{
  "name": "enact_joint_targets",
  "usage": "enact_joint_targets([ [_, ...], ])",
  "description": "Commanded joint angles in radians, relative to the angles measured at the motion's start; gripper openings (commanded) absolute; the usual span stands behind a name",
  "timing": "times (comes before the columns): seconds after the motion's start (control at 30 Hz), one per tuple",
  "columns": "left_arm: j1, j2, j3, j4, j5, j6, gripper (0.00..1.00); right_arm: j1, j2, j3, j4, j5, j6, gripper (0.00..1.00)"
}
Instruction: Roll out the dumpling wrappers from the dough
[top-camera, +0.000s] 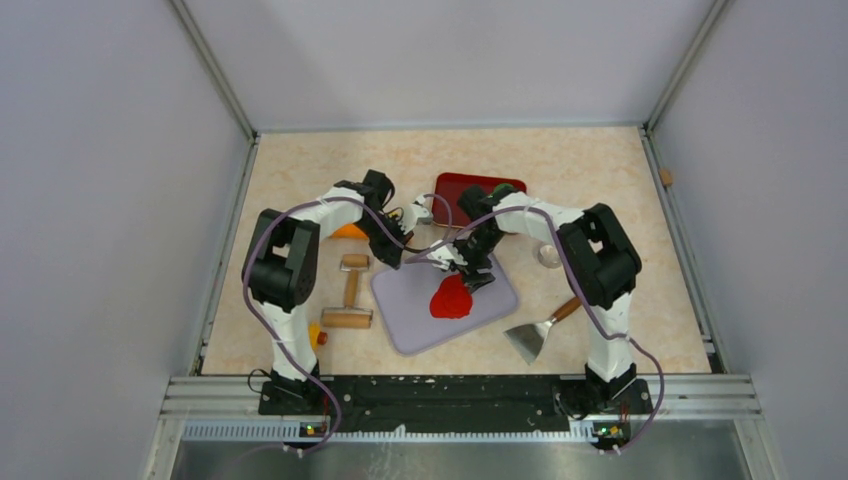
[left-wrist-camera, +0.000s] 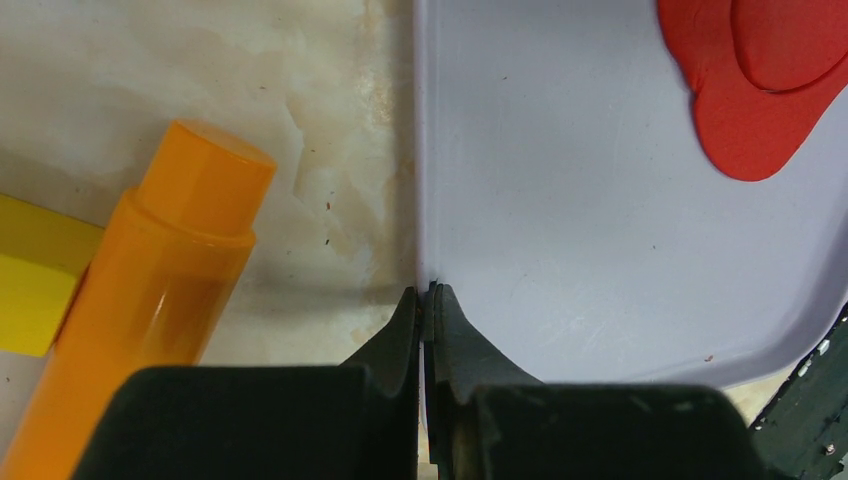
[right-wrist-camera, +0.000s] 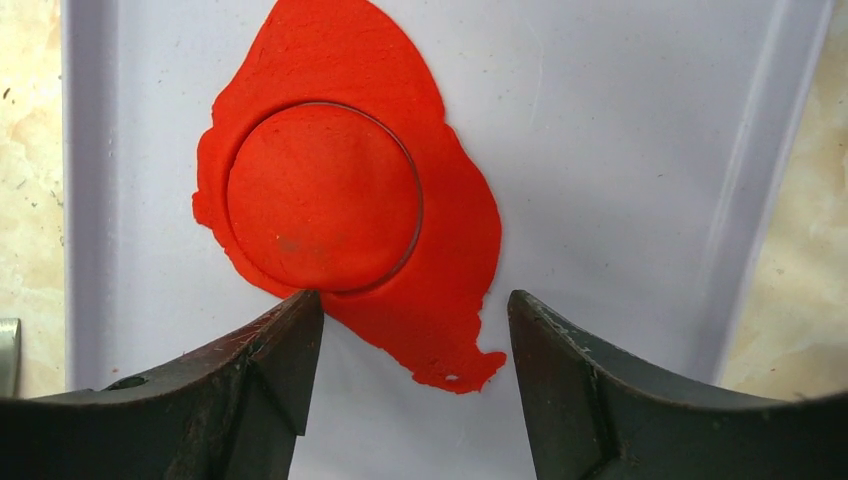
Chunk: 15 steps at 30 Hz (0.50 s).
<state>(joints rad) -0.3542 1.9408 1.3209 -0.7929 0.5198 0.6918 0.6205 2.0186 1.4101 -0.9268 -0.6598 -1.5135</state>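
Note:
The dough (right-wrist-camera: 445, 255) lies rolled flat as a ragged red patch on the lilac board (right-wrist-camera: 620, 150). A circular cut marks out one round dumpling wrapper (right-wrist-camera: 322, 195), which sits inside the patch. My right gripper (right-wrist-camera: 415, 310) hovers open just over the patch's far tip, with one finger on each side and nothing held. From above, the dough (top-camera: 452, 297) lies mid-board and the right gripper (top-camera: 470, 270) is at its far edge. My left gripper (left-wrist-camera: 424, 295) is shut on the board's far rim (left-wrist-camera: 422, 200); from above, the left gripper (top-camera: 405, 255) is at the board's far-left corner.
A wooden rolling pin (top-camera: 349, 290) lies left of the board. A metal scraper (top-camera: 535, 335) lies to the right and a round cutter (top-camera: 549, 255) sits beyond it. A red tray (top-camera: 470, 188) stands behind. An orange cylinder (left-wrist-camera: 150, 290) and a yellow block (left-wrist-camera: 30, 290) lie beside the left gripper.

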Motion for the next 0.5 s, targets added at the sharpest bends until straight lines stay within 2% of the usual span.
enact_joint_targets([
  [0.0,-0.006,0.025,0.047,0.014,0.060,0.016,0.00,0.017,0.045,0.001,0.014,0.083,0.063,0.66],
  [0.1,-0.006,0.031,0.055,0.014,0.063,0.015,0.00,0.018,0.040,-0.022,0.037,0.107,0.078,0.61],
  [0.27,-0.006,0.039,0.064,0.012,0.067,0.013,0.00,0.017,0.028,-0.052,0.052,0.128,0.080,0.44],
  [0.47,-0.006,0.046,0.074,0.013,0.072,0.010,0.00,0.018,0.001,-0.082,0.108,0.138,0.115,0.32],
])
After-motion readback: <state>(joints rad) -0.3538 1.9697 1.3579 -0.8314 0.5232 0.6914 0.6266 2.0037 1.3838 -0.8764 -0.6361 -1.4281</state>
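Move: The red dough's narrow tail lies between the right hand's open fingers, about 1 cm below. The dough's middle is roughly 3 cm back and 3 cm to the left of that hand. From the same hand, the dark red tray is some 16 cm straight ahead, and the glass about 15 cm right and 5 cm ahead. For the left hand, the dough's middle is about 10 cm to the right and 6 cm back. Low over the lilac board, the right fingers draw together across the dough's tail, roughly halving their gap and coming in close at its edges. The hand stays in place, turning only about 5 degrees clockwise. The left hand holds still, its shut fingertips kept on the board's left rim. ##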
